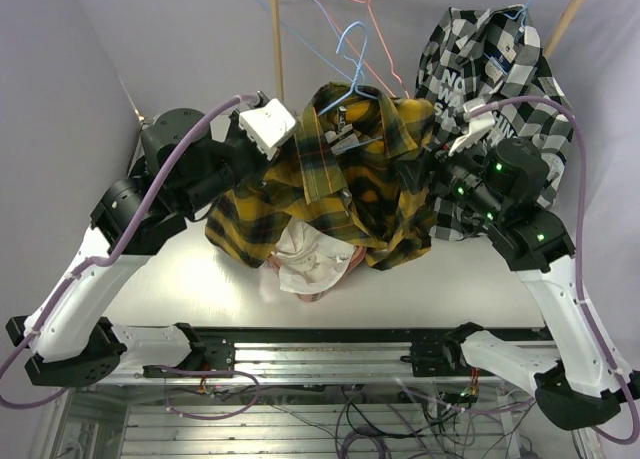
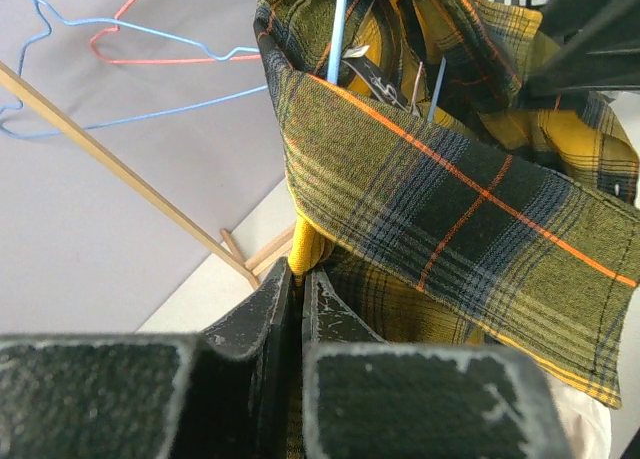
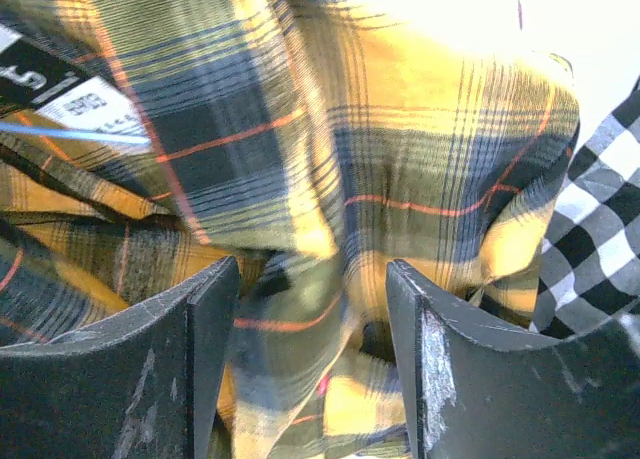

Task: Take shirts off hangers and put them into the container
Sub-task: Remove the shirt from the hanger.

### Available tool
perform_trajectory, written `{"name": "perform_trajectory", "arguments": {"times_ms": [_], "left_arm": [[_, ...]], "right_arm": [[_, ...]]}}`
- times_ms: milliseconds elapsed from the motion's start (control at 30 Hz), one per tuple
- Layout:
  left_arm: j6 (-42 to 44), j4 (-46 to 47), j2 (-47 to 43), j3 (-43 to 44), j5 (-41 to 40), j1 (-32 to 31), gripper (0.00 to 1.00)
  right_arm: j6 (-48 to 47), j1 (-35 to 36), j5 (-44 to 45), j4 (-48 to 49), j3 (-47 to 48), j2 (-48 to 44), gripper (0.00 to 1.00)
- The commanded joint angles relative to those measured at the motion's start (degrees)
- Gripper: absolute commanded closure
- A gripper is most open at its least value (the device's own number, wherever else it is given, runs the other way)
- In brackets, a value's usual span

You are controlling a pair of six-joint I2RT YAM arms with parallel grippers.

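The yellow-and-black plaid shirt (image 1: 370,169) hangs bunched on a light blue hanger (image 1: 345,84) over the middle of the table. My left gripper (image 1: 258,167) is shut on a yellow fold of its edge (image 2: 298,264). My right gripper (image 3: 310,279) stands open at the shirt's right side, with loose plaid cloth (image 3: 420,159) between its fingers (image 3: 405,319). The checked shirt (image 1: 490,59) with lettering hangs at the back right. Only slivers of the pink container (image 1: 318,297) show under the plaid shirt, with a white shirt (image 1: 310,259) in it.
Empty blue hangers (image 1: 290,9) and a pink-red hanger (image 1: 370,29) hang on the rack behind. Wooden rack poles (image 1: 277,49) rise at the back, one sloping across the left wrist view (image 2: 130,174). The lilac wall closes the left side.
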Motion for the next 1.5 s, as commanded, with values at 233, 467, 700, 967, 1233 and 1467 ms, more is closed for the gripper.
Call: {"name": "perform_trajectory", "arguments": {"times_ms": [233, 467, 700, 967, 1233, 1467], "left_arm": [[-2.97, 0.45, -4.81, -0.08, 2.21, 0.02, 0.93], [-2.73, -0.24, -5.75, -1.52, 1.39, 0.04, 0.93], [-2.41, -3.91, -8.30, -3.74, 4.63, 0.01, 0.93], [-4.85, -7.02, -14.90, -7.57, 7.93, 0.02, 0.93], [-7.52, -6.99, -20.64, -9.48, 10.30, 0.05, 0.93], [-6.73, -4.58, -20.52, -9.66, 7.53, 0.00, 0.93]], "right_arm": [[-0.14, -0.11, -1.94, 5.58, -1.72, 6.12, 0.55], [0.99, -0.13, -1.03, 3.53, -0.97, 5.10, 1.00], [0.21, -0.20, 19.64, 0.01, 5.26, 4.31, 1.00], [0.45, -0.20, 26.87, 4.87, 12.85, 8.13, 1.00], [-0.96, -0.20, 23.71, 5.28, 19.13, 13.45, 1.00], [-0.68, -0.20, 19.44, -0.07, 16.62, 10.97, 1.00]]}}
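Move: The right hand, open, has the yellow plaid shirt's right side edge some 3 cm ahead, 2 cm to its left and 3 cm below. The shirt's blue hanger is about 6 cm ahead, 10 cm left and 6 cm higher, the container roughly 3 cm back, 17 cm left and 31 cm below; the checked shirt hangs 15 cm ahead, 14 cm right, level. From the left hand, already gripping the shirt, that edge is about 4 cm ahead, 19 cm right, 9 cm below. The right fingers close on the shirt's right edge after a short reach forward, down and slightly left; the hand then hauls the cloth up about 10 cm and right, turning some 20 degrees clockwise, before easing forward and back left. The left hand keeps its pinch and draws back about 9 cm and left 5, mostly after that grip closes. ##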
